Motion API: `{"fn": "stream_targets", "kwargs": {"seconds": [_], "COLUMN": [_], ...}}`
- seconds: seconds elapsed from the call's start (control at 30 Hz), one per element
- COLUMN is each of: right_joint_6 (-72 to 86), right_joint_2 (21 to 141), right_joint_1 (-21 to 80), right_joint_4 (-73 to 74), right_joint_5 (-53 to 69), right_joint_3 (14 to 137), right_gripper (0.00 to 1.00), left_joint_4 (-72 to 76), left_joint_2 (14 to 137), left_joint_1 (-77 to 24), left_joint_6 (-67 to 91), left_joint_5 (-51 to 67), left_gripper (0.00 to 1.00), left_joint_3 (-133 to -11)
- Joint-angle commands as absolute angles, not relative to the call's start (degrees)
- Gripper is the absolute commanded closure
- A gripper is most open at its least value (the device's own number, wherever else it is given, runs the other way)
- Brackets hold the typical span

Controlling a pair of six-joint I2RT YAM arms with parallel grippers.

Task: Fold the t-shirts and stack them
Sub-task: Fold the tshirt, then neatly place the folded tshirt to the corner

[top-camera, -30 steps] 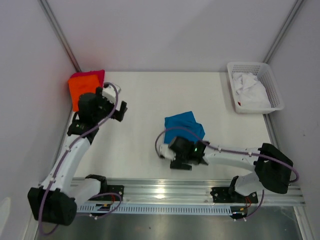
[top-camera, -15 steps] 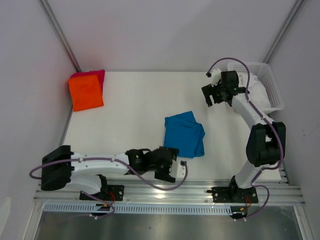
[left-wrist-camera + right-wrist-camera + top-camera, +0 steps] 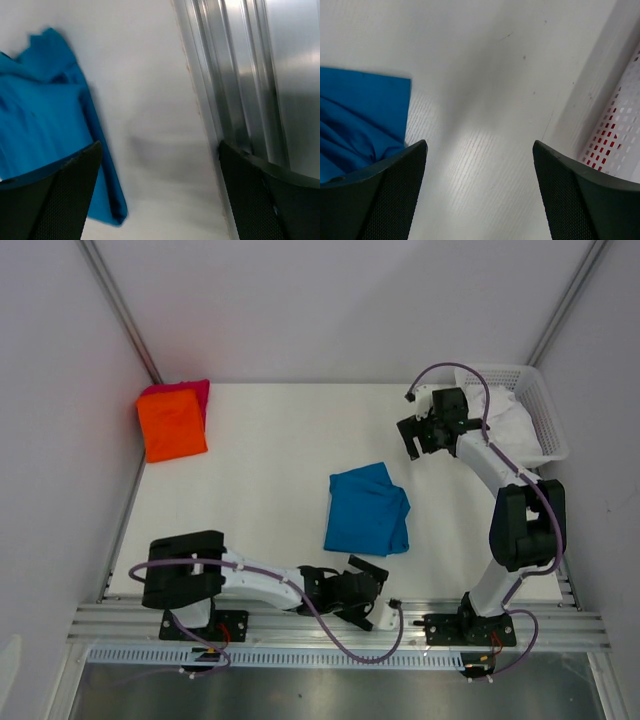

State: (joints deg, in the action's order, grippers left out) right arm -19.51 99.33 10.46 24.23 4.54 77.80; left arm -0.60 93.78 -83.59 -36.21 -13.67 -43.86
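Observation:
The bright blue t-shirt, loosely folded, lies mid-table. It also shows at the left of the left wrist view and of the right wrist view. The orange t-shirt lies folded on the pinkish-red t-shirt in the far left corner. My left gripper is open and empty, low by the table's front edge, just below the blue shirt. My right gripper is open and empty over bare table between the blue shirt and the basket.
A white lattice basket holding white cloth stands at the far right; its wall shows in the right wrist view. A metal rail runs along the front edge. Grey walls close off the left, back and right.
The left arm swung from the orange stack down to the front edge by the blue shirt. The right arm left the blue shirt and rose to beside the basket, then edged left.

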Motion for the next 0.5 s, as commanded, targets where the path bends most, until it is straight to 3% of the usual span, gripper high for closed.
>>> {"fn": "stream_targets", "kwargs": {"seconds": [0.0,0.27,0.47], "right_joint_6": [-19.25,-19.77,-20.13], "right_joint_2": [97.91,97.91,97.82], "right_joint_1": [11.42,12.39,13.71], "right_joint_4": [21.89,21.09,20.83], "right_joint_5": [2.90,1.67,0.44], "right_joint_3": [76.91,76.20,76.02], "right_gripper": [0.13,0.13,0.13], "left_joint_4": [10.10,16.60,10.67], "left_joint_2": [99.83,107.57,100.04], "left_joint_1": [-81.83,-74.62,-72.16], "left_joint_6": [-41.48,-44.29,-44.65], "left_joint_5": [-22.23,-23.11,-19.43], "left_gripper": [0.01,0.01,0.01], "left_joint_3": [-47.46,-50.63,-48.16]}}
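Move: The blue t-shirt's middle is about 17 cm ahead of the open left hand, 1 cm to its right and some 3 cm lower; its near edge is roughly 8 cm ahead. The front metal rail runs about 5 cm behind that hand, also 3 cm lower. From the right hand, the t-shirt's middle is some 17 cm back, 14 cm left and 14 cm below. Open and low, the left hand slides 7 cm right along the t-shirt's near edge, fingers tilting some 10 degrees flatter. ##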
